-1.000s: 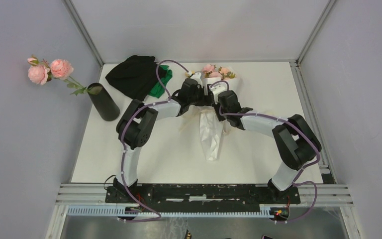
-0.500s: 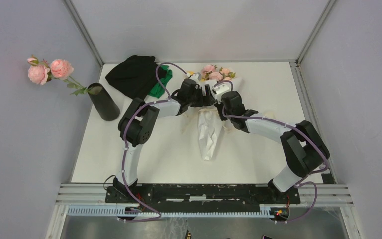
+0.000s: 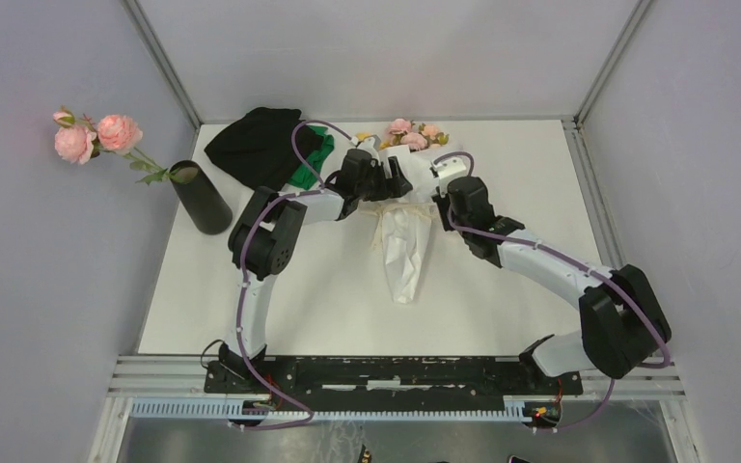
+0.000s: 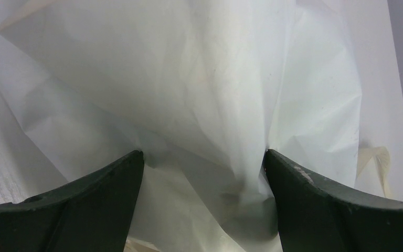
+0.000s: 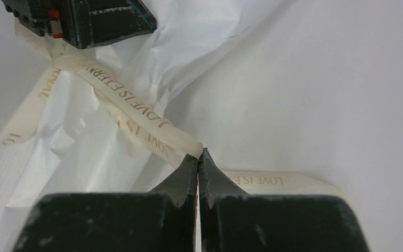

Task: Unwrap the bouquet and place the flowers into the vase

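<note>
The bouquet lies at the back middle of the table, its pink and yellow flowers (image 3: 413, 133) pointing away and its white paper (image 3: 404, 253) tapering toward me. My left gripper (image 3: 393, 181) stands open astride the paper (image 4: 204, 94), one finger (image 4: 110, 199) on each side of the crumpled bunch. Just right of the bouquet, my right gripper (image 3: 438, 198) is shut on the cream ribbon (image 5: 131, 110), which runs taut from its tips (image 5: 199, 156) back across the paper. The black vase (image 3: 201, 198) stands far left.
A stem of pink roses (image 3: 92, 135) leans out of the vase, past the table's left edge. A black-and-green cloth heap (image 3: 265, 145) lies at the back left, close to my left forearm. The enclosure's grey walls stand on three sides.
My right gripper has risen beside the bouquet, drawing the ribbon upward. The bouquet and my left gripper have shifted slightly toward the back wall.
</note>
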`<state>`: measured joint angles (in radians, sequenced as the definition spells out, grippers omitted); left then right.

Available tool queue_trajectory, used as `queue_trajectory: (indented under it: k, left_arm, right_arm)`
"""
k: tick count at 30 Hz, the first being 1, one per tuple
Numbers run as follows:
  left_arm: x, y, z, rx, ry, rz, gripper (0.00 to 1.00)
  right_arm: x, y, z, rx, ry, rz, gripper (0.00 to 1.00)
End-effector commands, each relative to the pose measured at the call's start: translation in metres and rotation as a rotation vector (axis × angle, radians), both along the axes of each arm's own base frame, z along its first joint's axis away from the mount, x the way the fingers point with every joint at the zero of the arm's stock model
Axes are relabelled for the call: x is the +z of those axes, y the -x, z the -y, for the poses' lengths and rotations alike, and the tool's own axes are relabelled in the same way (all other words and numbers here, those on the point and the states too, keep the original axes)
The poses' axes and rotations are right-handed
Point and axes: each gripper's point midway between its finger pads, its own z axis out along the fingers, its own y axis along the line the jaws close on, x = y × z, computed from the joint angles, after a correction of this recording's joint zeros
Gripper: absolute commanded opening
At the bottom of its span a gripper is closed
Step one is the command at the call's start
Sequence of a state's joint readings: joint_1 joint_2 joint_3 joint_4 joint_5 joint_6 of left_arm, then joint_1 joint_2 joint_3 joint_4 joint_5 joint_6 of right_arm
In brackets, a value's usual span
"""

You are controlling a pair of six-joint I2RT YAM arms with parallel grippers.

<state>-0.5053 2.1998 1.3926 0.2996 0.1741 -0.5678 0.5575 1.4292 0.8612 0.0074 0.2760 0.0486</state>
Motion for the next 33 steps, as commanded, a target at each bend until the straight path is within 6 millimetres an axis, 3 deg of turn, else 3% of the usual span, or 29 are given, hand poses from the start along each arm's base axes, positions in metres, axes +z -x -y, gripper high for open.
queue_trajectory:
  k: [1,9,16,27,33]
  left_arm:
    - [-0.061,0.012,-0.032,0.084,-0.108,-0.153,0.93]
    - [-0.056,0.015,-0.033,0.078,-0.101,-0.148,0.93]
    - [-0.055,0.018,-0.033,0.063,-0.102,-0.148,0.93]
    - [-0.044,0.018,-0.034,0.055,-0.114,-0.133,0.93]
    - [-0.042,0.018,-0.032,0.045,-0.105,-0.134,0.93]
  right_arm:
    - [0.029,0.000,0.031,-0.103,0.000,0.060,0.00]
    - [0.101,-0.011,0.080,-0.224,-0.054,0.162,0.00]
    - [0.196,-0.012,0.111,-0.335,-0.124,0.354,0.00]
    - [0.346,-0.016,0.122,-0.340,-0.148,0.595,0.00]
    - [0.408,-0.006,0.137,-0.392,-0.155,0.720,0.00]
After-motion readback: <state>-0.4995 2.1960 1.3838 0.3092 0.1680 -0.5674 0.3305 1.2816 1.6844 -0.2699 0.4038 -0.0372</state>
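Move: From the right hand, which already has the cream ribbon shut in its fingers, the bouquet's ribbon knot lies about 9 cm left, 3 cm ahead and 10 cm lower. The left gripper sits about 6 cm left and 8 cm ahead, the flowers about 20 cm ahead and 4 cm left, and the wrapper tail about 9 cm back and 5 cm left, all similarly low. From the left hand the knot is about 5 cm back and 3 cm left, slightly lower. Pulling the pinched ribbon away from the bouquet, the right hand first swings right, then climbs ever faster, ending some 38 cm higher and 12 cm farther right with its fingers still shut. Its wrist tips up nearly 40 degrees and turns clockwise. The left hand stays put, spread fingers still planted on the paper beside the knot. ##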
